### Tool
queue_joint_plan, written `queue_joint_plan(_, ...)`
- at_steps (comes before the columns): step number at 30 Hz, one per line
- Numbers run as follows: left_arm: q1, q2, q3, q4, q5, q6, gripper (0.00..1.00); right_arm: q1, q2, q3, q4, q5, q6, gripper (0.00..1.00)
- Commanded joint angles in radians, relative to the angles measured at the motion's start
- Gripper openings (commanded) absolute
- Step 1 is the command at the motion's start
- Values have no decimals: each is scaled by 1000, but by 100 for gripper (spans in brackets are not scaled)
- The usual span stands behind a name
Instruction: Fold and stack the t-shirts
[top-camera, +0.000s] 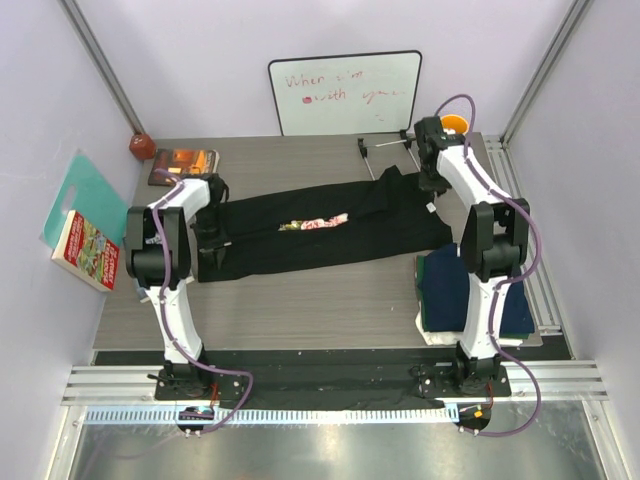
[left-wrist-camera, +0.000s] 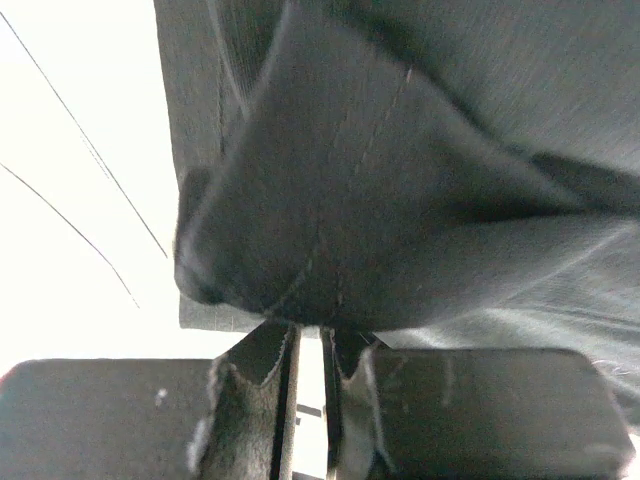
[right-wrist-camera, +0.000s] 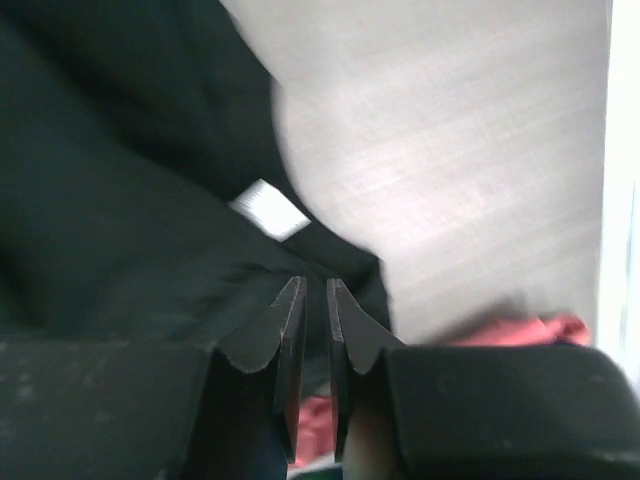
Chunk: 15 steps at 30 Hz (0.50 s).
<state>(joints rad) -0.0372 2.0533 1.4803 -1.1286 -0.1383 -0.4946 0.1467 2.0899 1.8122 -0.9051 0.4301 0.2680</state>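
Observation:
A black t-shirt (top-camera: 380, 225) lies folded in a long strip across the table, with a bit of floral print (top-camera: 315, 223) showing at its middle. My left gripper (top-camera: 212, 240) is at the strip's left end. In the left wrist view it (left-wrist-camera: 313, 330) is shut on a bunched edge of the black cloth (left-wrist-camera: 400, 180). My right gripper (top-camera: 432, 182) hangs over the strip's far right corner. Its jaws (right-wrist-camera: 315, 282) stand a narrow gap apart over the black cloth (right-wrist-camera: 120, 220), next to a white label (right-wrist-camera: 270, 210). A folded navy t-shirt (top-camera: 470, 290) tops a white one (top-camera: 430, 332) at the right.
A book (top-camera: 183, 165) lies at the table's back left and another (top-camera: 85, 250) leans off its left side by a teal board (top-camera: 80, 195). A whiteboard (top-camera: 345, 92) stands at the back. A blurred red-pink thing (right-wrist-camera: 510, 330) shows below the right fingers.

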Motion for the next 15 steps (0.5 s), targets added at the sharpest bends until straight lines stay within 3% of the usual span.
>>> queue_joint_plan(1, -13, -58, -35, -22, -7, 4, 12, 30, 74, 168, 2, -114, 10, 20)
queue_joint_plan(6, -13, -76, -17, -19, 3, 1, 11, 62, 185, 254, -9, -148, 22, 21)
queue_joint_plan(15, -26, -73, 18, -22, 29, -4, 11, 88, 295, 248, 28, -224, 46, 20)
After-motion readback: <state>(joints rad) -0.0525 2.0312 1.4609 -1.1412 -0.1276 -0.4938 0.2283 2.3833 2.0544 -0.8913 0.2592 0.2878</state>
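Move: The far right part of the t-shirt, my spot to come down on, lies some 4 cm ahead of my right hand, 8 cm to its left and 8 cm below. The white tag is almost straight under this hand, 1 cm ahead and 1 cm left. The mug stands about 17 cm ahead and 5 cm right, the wire stand 15 cm ahead and 11 cm left. From my left hand that part of the shirt is roughly 17 cm ahead and 50 cm right, about level. I swing my right hand in an arc over the tag and the shirt's right end: first on forward about 5 cm, still rising a little, while it carries left some 8 cm in all, then down about 9 cm towards the cloth left of the tag. My fingers stay nearly shut; the hand turns roughly 10 degrees, its left side lifting. It ends close over the cloth, and whether it touches can't be seen. ##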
